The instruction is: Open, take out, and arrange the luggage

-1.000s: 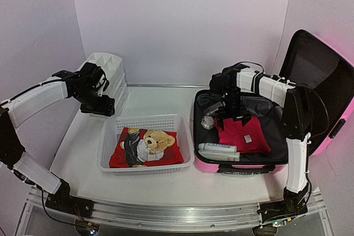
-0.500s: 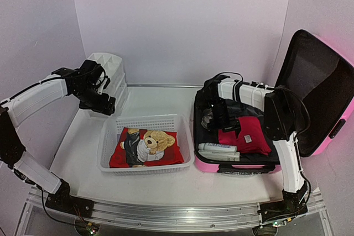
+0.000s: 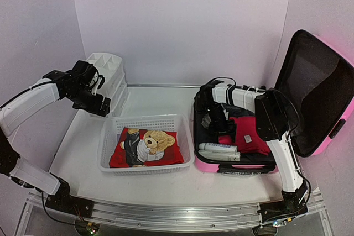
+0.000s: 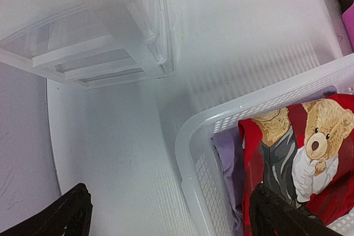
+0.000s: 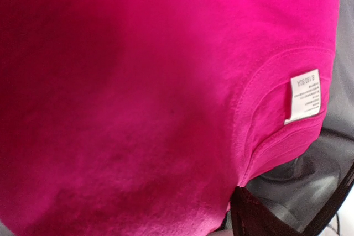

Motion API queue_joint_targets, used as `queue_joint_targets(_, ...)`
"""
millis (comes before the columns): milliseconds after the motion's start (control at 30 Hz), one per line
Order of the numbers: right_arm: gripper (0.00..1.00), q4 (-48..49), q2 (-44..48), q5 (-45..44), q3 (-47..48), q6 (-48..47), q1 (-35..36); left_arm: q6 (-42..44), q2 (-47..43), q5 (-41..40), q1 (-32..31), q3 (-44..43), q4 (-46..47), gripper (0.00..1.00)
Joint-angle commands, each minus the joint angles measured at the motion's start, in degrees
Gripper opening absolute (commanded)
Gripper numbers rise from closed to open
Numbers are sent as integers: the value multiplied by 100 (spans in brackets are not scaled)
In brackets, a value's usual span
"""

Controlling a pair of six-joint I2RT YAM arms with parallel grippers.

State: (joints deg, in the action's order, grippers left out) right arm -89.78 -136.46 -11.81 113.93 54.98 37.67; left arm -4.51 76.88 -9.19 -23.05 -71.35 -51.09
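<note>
The luggage (image 3: 323,89), a bright-pink suitcase, lies open at the right with its black-lined lid standing up. Inside lie a magenta garment (image 3: 250,132) and white tubes (image 3: 218,148). My right gripper (image 3: 219,130) is down inside the case at the garment's left edge. In the right wrist view the garment (image 5: 138,81) fills the frame, its white label (image 5: 303,96) at the right, and only one dark finger (image 5: 258,217) shows beneath the cloth edge. My left gripper (image 3: 103,108) hovers over the basket's left edge, fingers (image 4: 66,215) wide apart with nothing between them.
A white mesh basket (image 3: 108,136) holding a red teddy-bear shirt (image 3: 146,145) sits mid-table; its corner rim (image 4: 189,153) lies below the left gripper. A white drawer organizer (image 3: 108,70) stands at the back left, seen close in the left wrist view (image 4: 110,42).
The right gripper has swung left and lower into the case, onto the magenta garment. The left gripper has drifted a little to the left and opened wider.
</note>
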Motion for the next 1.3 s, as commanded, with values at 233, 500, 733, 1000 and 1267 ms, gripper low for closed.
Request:
queue_joint_targets(233, 35, -649, 155, -287, 74, 60, 30, -15, -322, -56, 28, 104, 64, 99)
queue_joint_targets(500, 0, -620, 614, -174, 97, -573, 25, -67, -336, -24, 28, 148, 106, 99)
queue_joint_targets(733, 0, -598, 942, 92, -60, -1321, -48, -111, -327, 20, 28, 165, 137, 99)
queue_joint_targets(1000, 0, -32, 1724, 975, -862, -2463, -664, -163, -298, 68, 28, 144, 130, 99)
queue_joint_targets(1267, 0, 630, 2299, 2805, -1429, -3685, -1513, -329, -182, 119, 28, -28, 96, 99)
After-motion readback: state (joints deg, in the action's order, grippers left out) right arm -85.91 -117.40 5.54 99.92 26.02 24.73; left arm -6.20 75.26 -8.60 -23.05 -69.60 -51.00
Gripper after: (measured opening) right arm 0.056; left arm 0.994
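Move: The right hand is down in the open suitcase at the left part of the pink shirt, whose middle lies about 7 cm to its right and roughly level. The round jar is some 6 cm left and 4 cm ahead; the white tubes lie about 7 cm back and 2 cm left, both slightly lower. From the left hand, the pink shirt is some 42 cm to the right, 1 cm back and 18 cm below. The right fingers close on the left part of the pink shirt and pinch a fold, almost staying in place until shut. Keeping that hold, the hand rises about 6 cm, then also swings some 4 cm right over the shirt, away from the jar, while the wrist turns about 25 degrees so the fingers point more nearly straight down. ##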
